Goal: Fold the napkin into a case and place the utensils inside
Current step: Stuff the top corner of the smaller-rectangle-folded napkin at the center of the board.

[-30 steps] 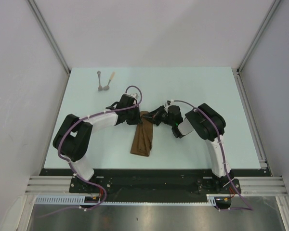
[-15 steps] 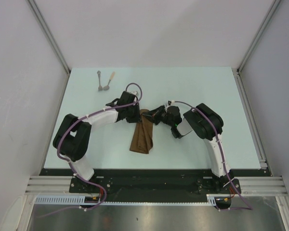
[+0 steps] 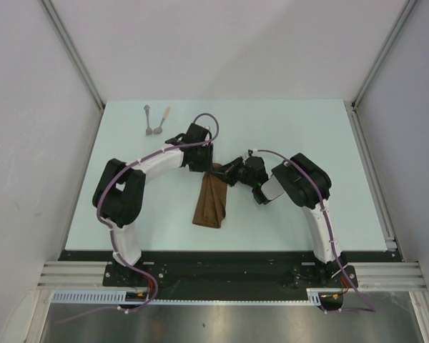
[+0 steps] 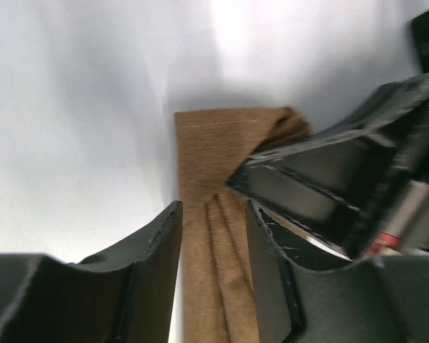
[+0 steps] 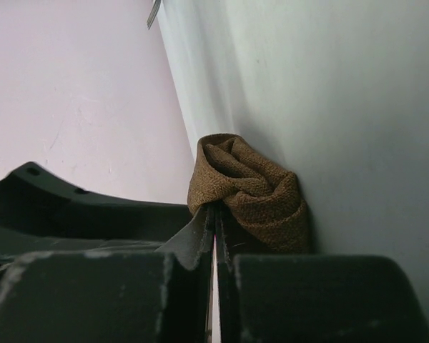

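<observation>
The brown napkin (image 3: 211,202) lies on the pale table as a narrow folded strip, the case shape, running from mid-table toward the near edge. My left gripper (image 3: 203,163) hovers at its far end, jaws open; in the left wrist view the fingers (image 4: 156,250) straddle the strip (image 4: 214,286) without pinching it. My right gripper (image 3: 226,171) comes in from the right and is shut on the strip's far corner, where the cloth (image 5: 250,186) bunches at the fingertips (image 5: 214,214). The two utensils (image 3: 155,121) lie side by side at the far left, apart from both grippers.
Grey walls and slanted aluminium posts close in the table (image 3: 300,136) at the back and sides. A rail (image 3: 372,171) runs along its right edge. The arm bases sit on a black bar (image 3: 222,268) at the near edge.
My left gripper has opened and let go of the napkin's far end, and the left arm has shifted right and farther back. The right gripper stays shut on the cloth corner.
</observation>
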Robot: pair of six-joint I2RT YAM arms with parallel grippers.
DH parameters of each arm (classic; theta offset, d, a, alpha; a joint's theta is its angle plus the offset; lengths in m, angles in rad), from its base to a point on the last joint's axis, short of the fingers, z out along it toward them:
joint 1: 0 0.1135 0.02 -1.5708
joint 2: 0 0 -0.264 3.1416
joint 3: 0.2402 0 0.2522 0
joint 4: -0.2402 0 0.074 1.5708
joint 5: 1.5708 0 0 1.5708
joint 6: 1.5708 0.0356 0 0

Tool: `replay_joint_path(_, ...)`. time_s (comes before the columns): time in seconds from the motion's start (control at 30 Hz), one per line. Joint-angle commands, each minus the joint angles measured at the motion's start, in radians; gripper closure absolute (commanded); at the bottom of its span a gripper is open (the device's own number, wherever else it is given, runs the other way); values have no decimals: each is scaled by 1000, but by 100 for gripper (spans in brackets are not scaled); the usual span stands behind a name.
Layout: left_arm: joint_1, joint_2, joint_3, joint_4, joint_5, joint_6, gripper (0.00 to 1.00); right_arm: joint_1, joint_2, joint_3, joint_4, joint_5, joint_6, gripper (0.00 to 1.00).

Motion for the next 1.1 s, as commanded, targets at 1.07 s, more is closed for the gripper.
replay_joint_path(1.07, -46, -55, -84, 44, -30, 29, 96, -2, -19, 90, -127, 164, 52, 100)
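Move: The top fold of the napkin lies just under the left hand's half-open fingers, about 3 cm below and 1 cm back of them. The napkin's body stretches back towards the base, its middle some 9 cm back and 1 cm to the right. The right fingertips are about 2 cm ahead and 2 cm right of the left hand; from the right hand the same spot of the fold is roughly 3 cm back, 2 cm left and 1 cm lower. The left fingers come down onto the napkin's top fold and pinch it just beside the right fingertips: the hand drops about 3 cm while easing 2 cm left, then comes back right as it shuts from about half open, tilting less than 10 degrees and drawing back about 1 cm at the end. The right hand keeps its shut tips tucked in the fold, nudging about 1 cm forward late on. ##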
